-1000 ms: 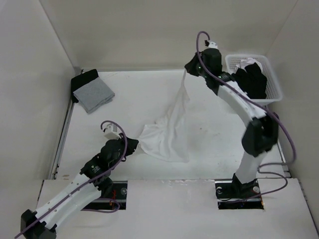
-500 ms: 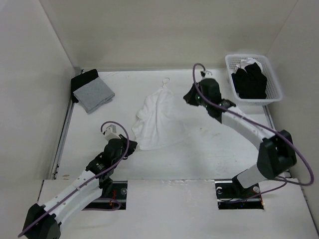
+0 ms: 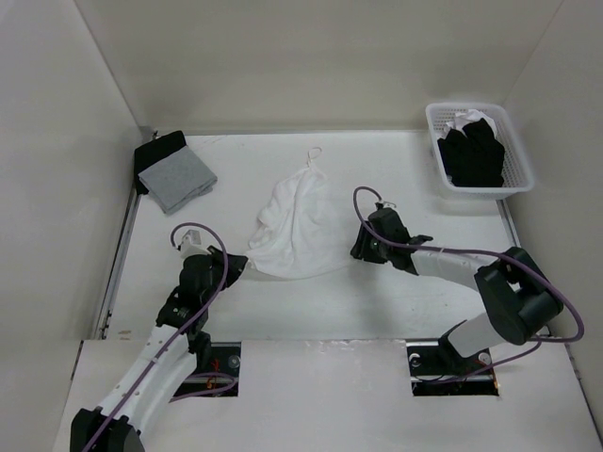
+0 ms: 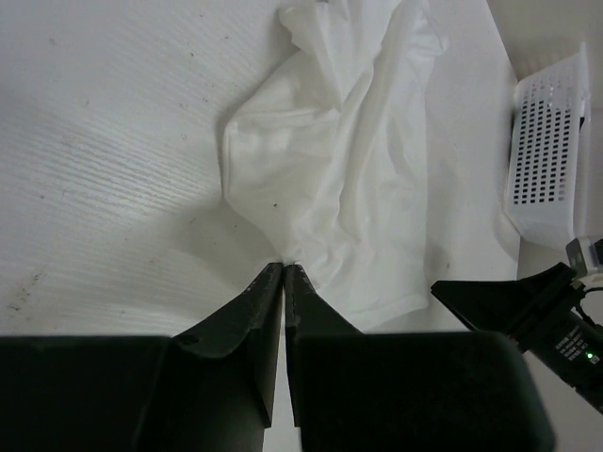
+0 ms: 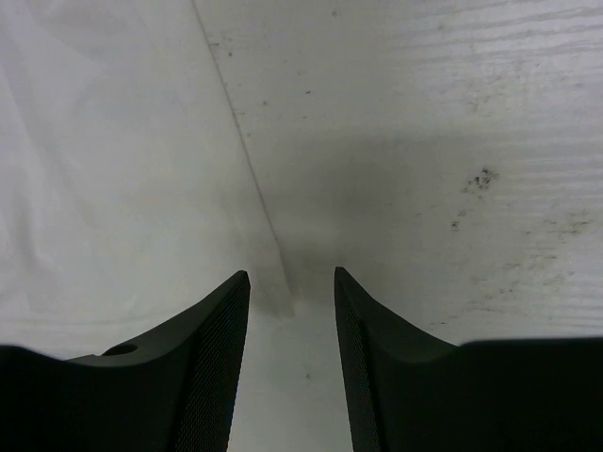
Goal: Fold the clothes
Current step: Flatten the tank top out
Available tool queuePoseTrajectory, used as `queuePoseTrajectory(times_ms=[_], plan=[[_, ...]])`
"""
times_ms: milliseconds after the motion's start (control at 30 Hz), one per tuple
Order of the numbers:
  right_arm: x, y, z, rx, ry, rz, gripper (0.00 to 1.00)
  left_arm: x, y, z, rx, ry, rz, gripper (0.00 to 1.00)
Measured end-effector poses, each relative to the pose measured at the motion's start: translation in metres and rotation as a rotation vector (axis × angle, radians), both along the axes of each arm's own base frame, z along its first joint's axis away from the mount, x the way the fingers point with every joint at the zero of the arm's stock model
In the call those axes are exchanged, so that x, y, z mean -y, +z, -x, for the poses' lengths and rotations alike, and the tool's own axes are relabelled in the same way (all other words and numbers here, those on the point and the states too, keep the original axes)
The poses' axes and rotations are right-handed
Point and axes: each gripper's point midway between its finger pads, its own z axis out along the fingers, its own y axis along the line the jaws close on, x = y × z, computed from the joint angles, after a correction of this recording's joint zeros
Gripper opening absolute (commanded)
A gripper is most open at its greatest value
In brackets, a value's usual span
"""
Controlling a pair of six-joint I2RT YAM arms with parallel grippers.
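The clothes, a plain white top with a thin strap, lie loosely spread and creased in the middle of the table. My left gripper (image 3: 243,268) is at the garment's near-left edge; the left wrist view shows it (image 4: 284,266) shut, with a point of the white fabric (image 4: 349,169) pinched at its tips. My right gripper (image 3: 358,247) sits low at the garment's right edge. In the right wrist view it (image 5: 292,275) stands open, with the garment (image 5: 113,169) on its left and a thin hem corner lying between the fingers, held by neither.
A white basket (image 3: 513,155) holding black garments (image 3: 476,151) stands at the back right, also seen as the basket (image 4: 546,160) in the left wrist view. A grey square cloth (image 3: 177,179) lies on a black garment (image 3: 158,149) at the back left. Walls enclose the table.
My right gripper came down from high at the back, opened and let the garment go; the garment dropped onto the table. The right gripper now sits low by its right edge. The left arm drew back left.
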Motion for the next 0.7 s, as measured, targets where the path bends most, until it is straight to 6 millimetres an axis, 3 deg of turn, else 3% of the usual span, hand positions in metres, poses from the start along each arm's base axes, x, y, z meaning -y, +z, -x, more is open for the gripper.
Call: queuePoseTrajectory(times_ms=[100, 467, 633, 700], plan=[[-0.006, -0.004, 0.006, -0.006, 0.006, -0.028, 0.45, 0.004, 0.001, 0.001, 0.005, -0.024, 0.007, 0.04], [-0.016, -0.008, 0.013, -0.022, 0.001, -0.119, 0.15, 0.007, -0.001, 0.003, -0.004, -0.047, 0.008, 0.04], [-0.016, -0.005, 0.012, -0.011, -0.006, -0.130, 0.05, 0.007, -0.002, 0.003, -0.007, -0.051, 0.000, 0.04], [-0.013, 0.004, 0.014, 0.016, -0.013, -0.138, 0.04, 0.006, -0.002, 0.003, -0.006, -0.051, -0.007, 0.03]])
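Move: The tank top's near right corner lies almost between my open right fingers: about 1 cm back, 2 cm left and 1 cm below. From there the body of the top is centred some 12 cm left and 8 cm ahead, with its strap loop about 9 cm left and 23 cm ahead. My left hand already pinches the near left corner just above the table; the right corner is roughly 23 cm to its right, about level front to back and some 3 cm lower. My right hand eases about 2 cm left and back, sinking nearly 1 cm onto the near right corner, and rolls some 8 degrees so its left side rises. I shut the half-open fingers, pinching the corner, then begin to lift by about 1 cm. My left hand stays put and keeps its grip on the other corner. ##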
